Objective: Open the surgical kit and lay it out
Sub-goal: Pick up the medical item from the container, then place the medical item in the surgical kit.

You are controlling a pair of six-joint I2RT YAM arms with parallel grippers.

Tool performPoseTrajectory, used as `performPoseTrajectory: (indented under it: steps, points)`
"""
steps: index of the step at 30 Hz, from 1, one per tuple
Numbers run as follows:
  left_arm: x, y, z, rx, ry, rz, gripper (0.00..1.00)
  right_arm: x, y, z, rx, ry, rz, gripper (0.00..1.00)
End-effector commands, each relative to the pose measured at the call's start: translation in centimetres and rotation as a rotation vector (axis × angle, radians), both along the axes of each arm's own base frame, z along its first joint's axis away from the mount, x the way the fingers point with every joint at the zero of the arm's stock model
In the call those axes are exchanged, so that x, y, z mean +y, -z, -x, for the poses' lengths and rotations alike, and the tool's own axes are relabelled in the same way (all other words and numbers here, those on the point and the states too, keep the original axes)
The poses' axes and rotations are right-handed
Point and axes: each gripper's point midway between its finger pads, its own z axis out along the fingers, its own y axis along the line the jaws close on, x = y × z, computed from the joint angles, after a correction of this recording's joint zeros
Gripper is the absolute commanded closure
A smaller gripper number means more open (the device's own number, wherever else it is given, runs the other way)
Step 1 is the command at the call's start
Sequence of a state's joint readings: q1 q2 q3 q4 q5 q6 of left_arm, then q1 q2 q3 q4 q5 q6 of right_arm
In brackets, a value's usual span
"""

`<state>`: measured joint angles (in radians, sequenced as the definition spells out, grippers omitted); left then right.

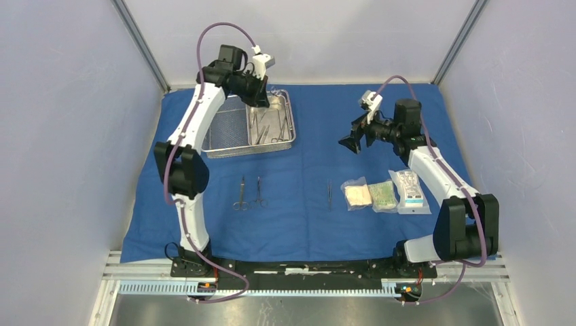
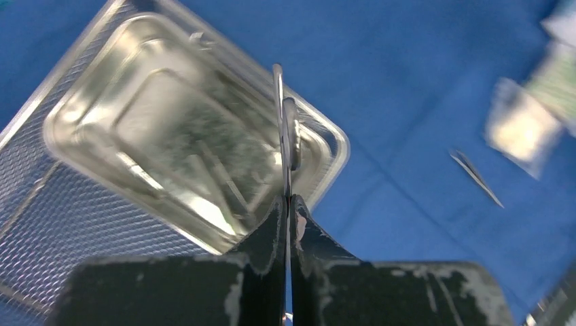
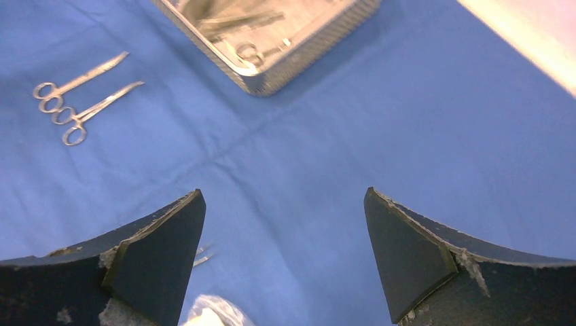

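The blue cloth wrap (image 1: 312, 224) lies spread flat over the table. At the back left on it stands the wire-mesh tray (image 1: 221, 136), with the steel pan (image 2: 170, 136) in one corner and loose instruments (image 1: 266, 130) inside. My left gripper (image 1: 260, 102) hangs over the tray, shut on a slim metal instrument (image 2: 286, 129) that sticks out past its fingertips (image 2: 272, 224). Two scissors-like instruments (image 1: 249, 193), tweezers (image 1: 329, 193) and three clear packets (image 1: 382, 195) lie in a row on the cloth. My right gripper (image 3: 284, 192) hovers open above bare cloth, holding nothing.
Grey enclosure walls close in the left, right and back sides. Both arm bases sit on the rail (image 1: 306, 272) at the near edge. The right arm's forearm (image 1: 441, 170) reaches over the cloth just beside the rightmost packet (image 1: 409, 190).
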<state>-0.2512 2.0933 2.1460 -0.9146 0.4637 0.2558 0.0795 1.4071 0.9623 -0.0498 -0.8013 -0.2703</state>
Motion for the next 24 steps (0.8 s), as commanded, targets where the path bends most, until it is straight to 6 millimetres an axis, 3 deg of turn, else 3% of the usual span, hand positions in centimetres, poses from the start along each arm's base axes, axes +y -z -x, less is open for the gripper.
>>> performPoseTrajectory:
  steps: [1,7,12,17,24]
  points:
    - [-3.0,-4.4,8.1,0.003,0.33,0.169,0.98,3.9,-5.0,1.4,-0.129,-0.163,-0.001,0.08]
    - [-4.9,-5.1,18.4,0.142,0.587,0.252,0.98,8.5,-8.6,4.3,-0.183,-0.336,-0.034,0.18]
    - [-5.7,-5.5,23.3,0.198,0.681,0.291,0.98,10.8,-9.7,6.9,-0.173,-0.442,-0.077,0.21]
    - [-6.0,-5.6,25.6,0.182,0.715,0.298,0.98,12.2,-9.9,8.7,-0.126,-0.519,-0.147,0.26]
    - [-6.2,-4.8,26.6,0.141,0.722,0.281,0.98,13.8,-9.2,11.6,-0.06,-0.615,-0.216,0.26]
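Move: The medical item, a ring-handled tool already in the left fingers, is to go to the right hand, about 27 cm to the left hand's right, 11 cm back and near its height; the metal tray lies some 3 cm ahead, 4 cm right and 17 cm below the left hand. From the right hand, the medical item is about 27 cm left and 12 cm ahead, roughly level; the tweezers lie 12 cm back, 11 cm left, and the cream packet 12 cm back, 2 cm left, both 17 cm below. The medical item, still pinched in the shut left fingers, is swung back about 26 cm and slightly right towards the right hand, after a small early rise, while the left wrist turns some 40 degrees clockwise. The right hand comes to meet it, left, back and up, turning counter-clockwise and narrowing its open fingers by about a quarter. ##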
